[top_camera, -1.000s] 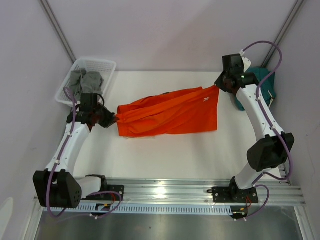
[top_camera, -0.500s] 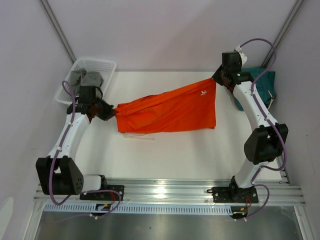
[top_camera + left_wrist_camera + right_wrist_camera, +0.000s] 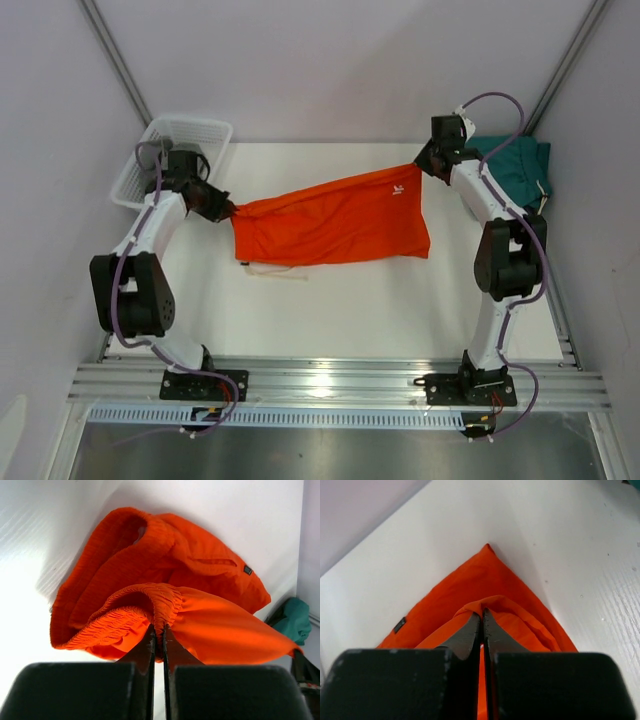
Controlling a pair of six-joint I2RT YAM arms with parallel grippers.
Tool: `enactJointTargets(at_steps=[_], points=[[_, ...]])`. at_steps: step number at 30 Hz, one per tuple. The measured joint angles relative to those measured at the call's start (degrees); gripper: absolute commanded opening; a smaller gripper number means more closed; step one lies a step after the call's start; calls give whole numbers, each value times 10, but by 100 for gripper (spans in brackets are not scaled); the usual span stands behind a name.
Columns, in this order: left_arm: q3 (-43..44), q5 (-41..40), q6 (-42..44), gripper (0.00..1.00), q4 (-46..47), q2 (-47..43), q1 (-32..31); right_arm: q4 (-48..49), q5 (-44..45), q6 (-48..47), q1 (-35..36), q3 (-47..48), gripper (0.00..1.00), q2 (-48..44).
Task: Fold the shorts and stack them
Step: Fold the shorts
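Observation:
The orange shorts (image 3: pixel 335 222) hang stretched between my two grippers across the middle of the white table, their lower edge resting on it. My left gripper (image 3: pixel 229 210) is shut on the ribbed waistband (image 3: pixel 160 602) at the left end. My right gripper (image 3: pixel 420 166) is shut on a fold of the leg fabric (image 3: pixel 485 602) at the far right corner. A white drawstring (image 3: pixel 275 270) trails on the table below the waistband. The teal shorts (image 3: pixel 515 165) lie folded at the far right, behind the right arm, and show in the left wrist view as teal shorts (image 3: pixel 295 620).
A white plastic basket (image 3: pixel 215 128) stands at the far left corner, partly hidden by the left arm. Pale walls close in the table on the left, back and right. A metal rail (image 3: pixel 330 385) with both arm bases runs along the near edge.
Both grippers have moved toward the back of the table, still shut on the orange shorts. The cloth has moved back with them and pulled tauter, uncovering the white drawstring.

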Motion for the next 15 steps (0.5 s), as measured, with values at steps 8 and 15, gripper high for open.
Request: enactJointTargets(at_steps=[8, 15], points=[[71, 2, -4, 1, -10, 70, 1, 19, -13, 5, -10, 12, 0, 51], [96, 4, -14, 0, -10, 123, 4, 32, -23, 5, -11, 51, 0, 100]])
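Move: Both grippers hold the shorts' raised upper edge. The left far corner of the shorts' lying part is about 8 cm ahead of the left gripper, 1 cm left and 12 below; the white basket sits some 18 cm ahead and 17 left, the drawstring 9 cm back and 9 right. For the right gripper, the right far corner is about 9 cm straight ahead and 15 below, the teal cloth 6 cm ahead and 24 right. Keep both grippers shut on the shorts' raised edge and carry it, spread between them, out over the lying part. Bring the left gripper forward about 4 cm towards the left far corner, sinking more steeply only at the end; lower the right one some 5 cm, easing it forward towards the right far corner as it sinks. ##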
